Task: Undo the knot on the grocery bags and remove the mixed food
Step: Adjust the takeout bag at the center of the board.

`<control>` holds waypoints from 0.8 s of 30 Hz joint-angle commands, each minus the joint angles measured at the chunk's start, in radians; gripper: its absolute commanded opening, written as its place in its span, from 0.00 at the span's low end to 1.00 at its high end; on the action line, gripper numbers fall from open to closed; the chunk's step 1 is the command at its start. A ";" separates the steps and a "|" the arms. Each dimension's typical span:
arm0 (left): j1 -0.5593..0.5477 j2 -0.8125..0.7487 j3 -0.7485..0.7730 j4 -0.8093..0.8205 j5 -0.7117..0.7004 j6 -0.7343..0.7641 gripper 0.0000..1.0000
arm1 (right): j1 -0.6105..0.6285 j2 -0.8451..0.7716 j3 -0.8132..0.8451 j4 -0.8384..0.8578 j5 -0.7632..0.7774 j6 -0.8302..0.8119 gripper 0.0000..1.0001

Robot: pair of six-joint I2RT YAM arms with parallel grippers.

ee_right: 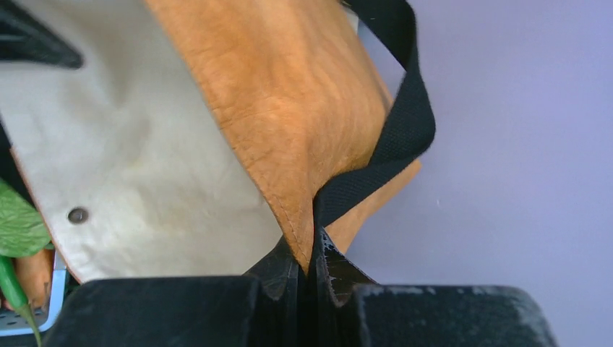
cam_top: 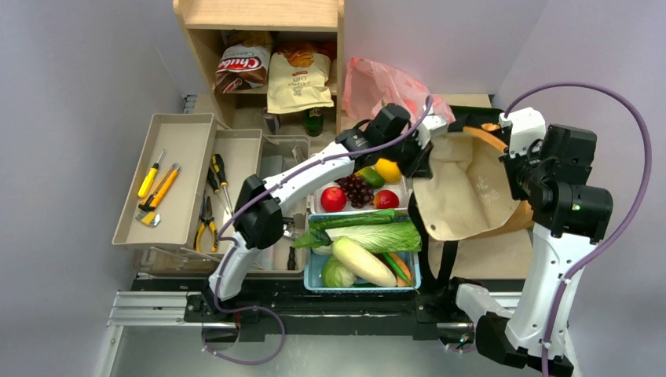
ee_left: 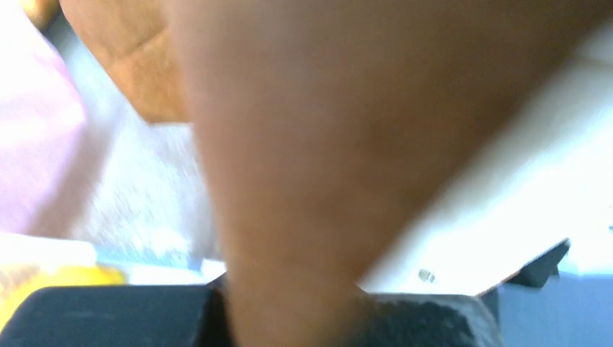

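The brown grocery bag [cam_top: 463, 188] is held up open, its pale lining showing, with black straps [ee_right: 405, 123]. My left gripper [cam_top: 415, 157] [ee_left: 289, 303] is shut on its left rim; blurred brown material [ee_left: 325, 144] fills that wrist view. My right gripper [cam_top: 510, 153] [ee_right: 309, 267] is shut on the right rim's brown edge [ee_right: 289, 108] together with a strap. The pink bag [cam_top: 377, 82] lies crumpled behind; its knot does not show. Apples [cam_top: 333, 199], grapes [cam_top: 357, 188], a cucumber [cam_top: 353, 221], napa cabbage [cam_top: 377, 236] and daikon [cam_top: 363, 261] lie left of the bag.
The produce lies in a white tray [cam_top: 318, 206] and a blue basket [cam_top: 310, 275]. A wooden shelf [cam_top: 259, 16] at the back holds a "Chubs" bag [cam_top: 242, 69] and a tan snack bag [cam_top: 297, 82]. Grey trays [cam_top: 169, 181] with hand tools stand at left.
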 commanded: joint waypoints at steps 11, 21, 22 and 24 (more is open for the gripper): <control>-0.053 -0.047 0.210 0.149 0.079 -0.165 0.00 | -0.003 0.042 -0.130 -0.027 -0.075 0.028 0.00; -0.051 0.044 0.285 0.314 0.031 -0.531 0.00 | -0.004 0.094 -0.151 -0.032 -0.016 0.008 0.21; -0.050 0.060 0.297 0.297 0.000 -0.539 0.01 | -0.003 0.102 -0.146 -0.028 -0.018 0.012 0.23; -0.044 0.091 0.310 0.229 -0.068 -0.542 0.09 | -0.004 0.118 -0.144 -0.025 -0.008 0.023 0.34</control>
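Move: Both hands already grip the takeout bag's rim. Its middle lies about 12 cm to the right of the left hand, 3 cm back and 11 cm below; from the right hand, it is about 8 cm to the left, 2 cm ahead and some 18 cm down. The lemon sits about 8 cm left of the left hand, level fore and aft, and the pink bag about 22 cm ahead and 5 cm left. The bread lies some 20 cm straight ahead of the right hand. Up and to the right goes the left hand, keeping its pinch on the bag's left rim: about 10 cm higher and 5 cm towards the right hand, swinging back about 5 cm midway while its fingers tilt up some 15 degrees. The right hand meanwhile sinks about 7 cm with its side of the rim and the strap, tips down some 15 degrees, then starts to open its fingers. ##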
